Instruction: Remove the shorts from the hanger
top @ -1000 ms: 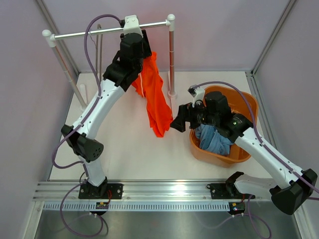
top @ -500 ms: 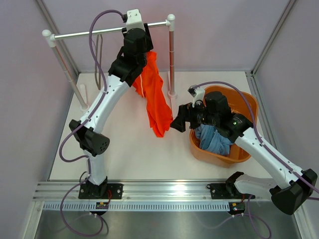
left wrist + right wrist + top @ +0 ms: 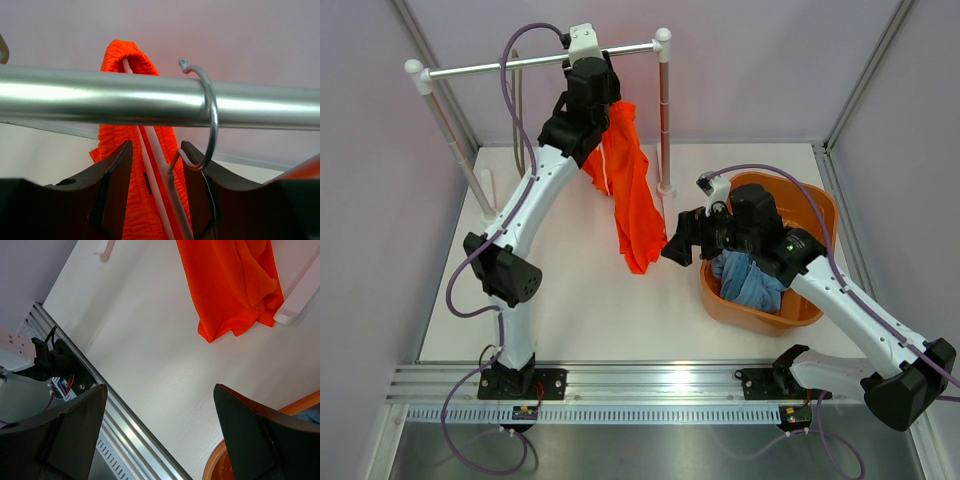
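The orange shorts [image 3: 630, 200] hang limp from a hanger on the metal rail [image 3: 500, 67] at the back. In the left wrist view the hanger's wire hook [image 3: 212, 115] loops over the rail [image 3: 100, 97], and the gathered orange waistband [image 3: 120, 55] wraps its white arm [image 3: 160, 175]. My left gripper [image 3: 595, 100] [image 3: 156, 146] is just under the rail, half closed on the hanger's neck and the waistband. My right gripper [image 3: 670, 250] [image 3: 160, 387] stands wide open and empty, right of the shorts' lower hem [image 3: 230, 285]. The light blue shorts [image 3: 750, 280] lie in the orange basket [image 3: 820, 210].
The rack's right post [image 3: 664, 120] stands just right of the orange shorts, its white foot [image 3: 300, 300] on the table. The basket's rim [image 3: 220, 465] is close under my right gripper. An aluminium track [image 3: 620, 385] runs along the near edge. Enclosure walls stand on both sides.
My left arm has stretched back, bringing its gripper closer under the rail; the orange shorts' top shifted slightly with it. The right arm has stayed still.
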You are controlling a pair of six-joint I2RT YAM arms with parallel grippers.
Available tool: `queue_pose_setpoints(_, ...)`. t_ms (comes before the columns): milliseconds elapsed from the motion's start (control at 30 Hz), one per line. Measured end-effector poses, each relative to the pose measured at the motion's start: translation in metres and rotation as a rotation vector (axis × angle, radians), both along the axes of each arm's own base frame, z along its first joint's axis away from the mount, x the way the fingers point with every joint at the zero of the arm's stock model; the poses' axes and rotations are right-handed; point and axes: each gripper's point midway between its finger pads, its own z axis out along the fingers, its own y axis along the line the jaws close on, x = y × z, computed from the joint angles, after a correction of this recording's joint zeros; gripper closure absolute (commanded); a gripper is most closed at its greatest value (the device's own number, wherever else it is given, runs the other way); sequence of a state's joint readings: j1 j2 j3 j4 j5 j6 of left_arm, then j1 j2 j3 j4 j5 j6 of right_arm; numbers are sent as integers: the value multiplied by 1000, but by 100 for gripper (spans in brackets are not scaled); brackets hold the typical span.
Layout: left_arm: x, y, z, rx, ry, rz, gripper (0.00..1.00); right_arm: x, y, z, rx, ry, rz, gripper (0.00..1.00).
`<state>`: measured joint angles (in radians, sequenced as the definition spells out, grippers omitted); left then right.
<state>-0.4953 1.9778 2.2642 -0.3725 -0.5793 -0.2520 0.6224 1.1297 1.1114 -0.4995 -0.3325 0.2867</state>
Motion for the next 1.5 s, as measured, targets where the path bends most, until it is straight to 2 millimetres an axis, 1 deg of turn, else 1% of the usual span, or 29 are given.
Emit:
queue_pose_setpoints(67,1,0,-1,-5,2,-1,54,0,0,0,-1,1,0,4)
queue_pose_setpoints(200,1,-1,-4,-7,11,-12,61,0,0,-1,-1,2,0,4)
queue_pose_setpoints(300,1,-2,-6,-11,21,-22,69,0,0,-1,-1,2,0,4)
queue_pose_setpoints(467,1,-5,-7,-26,26,-40,74,0,0,-1,-2,3,0,4)
queue_pose_setpoints(533,2,-5,-8,-30,27,-44,79,0,0,-1,-2,3,0,4)
queue_pose_setpoints(567,2,-5,-9,-33,28,-45,85,0,0,-1,-2,3,0,4)
queue_pose_setpoints(633,3,-6,-9,-35,28,-51,94,0,0,-1,-2,3,0,4)
queue_pose_setpoints(667,3,-6,-10,-36,28,-55,100,0,0,-1,-2,4,1,4)
queue_pose_setpoints(800,3,-9,-9,-31,28,-74,100,1,1,-2,-4,6,1,4)
queue_pose_setpoints(967,2,-7,-8,-2,31,-83,100,1,1,-4,-8,11,1,4)
queue_pose_setpoints(1200,-14,-3,-5,72,50,-126,100,2,2,-6,-11,17,1,4)
queue_pose_setpoints(1500,-39,4,25,121,0,-167,100,2,2,-6,-11,17,1,4)
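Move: The hanger's neck sits almost between the left hand's open fingers, about 1 cm ahead, 1 cm right and 1 cm below. The rod crosses straight over it, some 4 cm above the hand. The shorts' orange waistband is about 8 cm ahead, 3 cm left and roughly level; the empty hanger hangs some 15 cm left, about level in reach and height. From the right hand the neck lies about 30 cm ahead, 13 left and 16 above. Easing about 1 cm down and 1 cm to the right, the left hand shuts its half-open fingers on the hanger's neck just under the rod. Keeping the pinch, it then draws back about 4 cm and rises some 3 cm, taking the hook back and up relative to the rod, while the wrist turns roughly 10 degrees clockwise with a slight roll. ##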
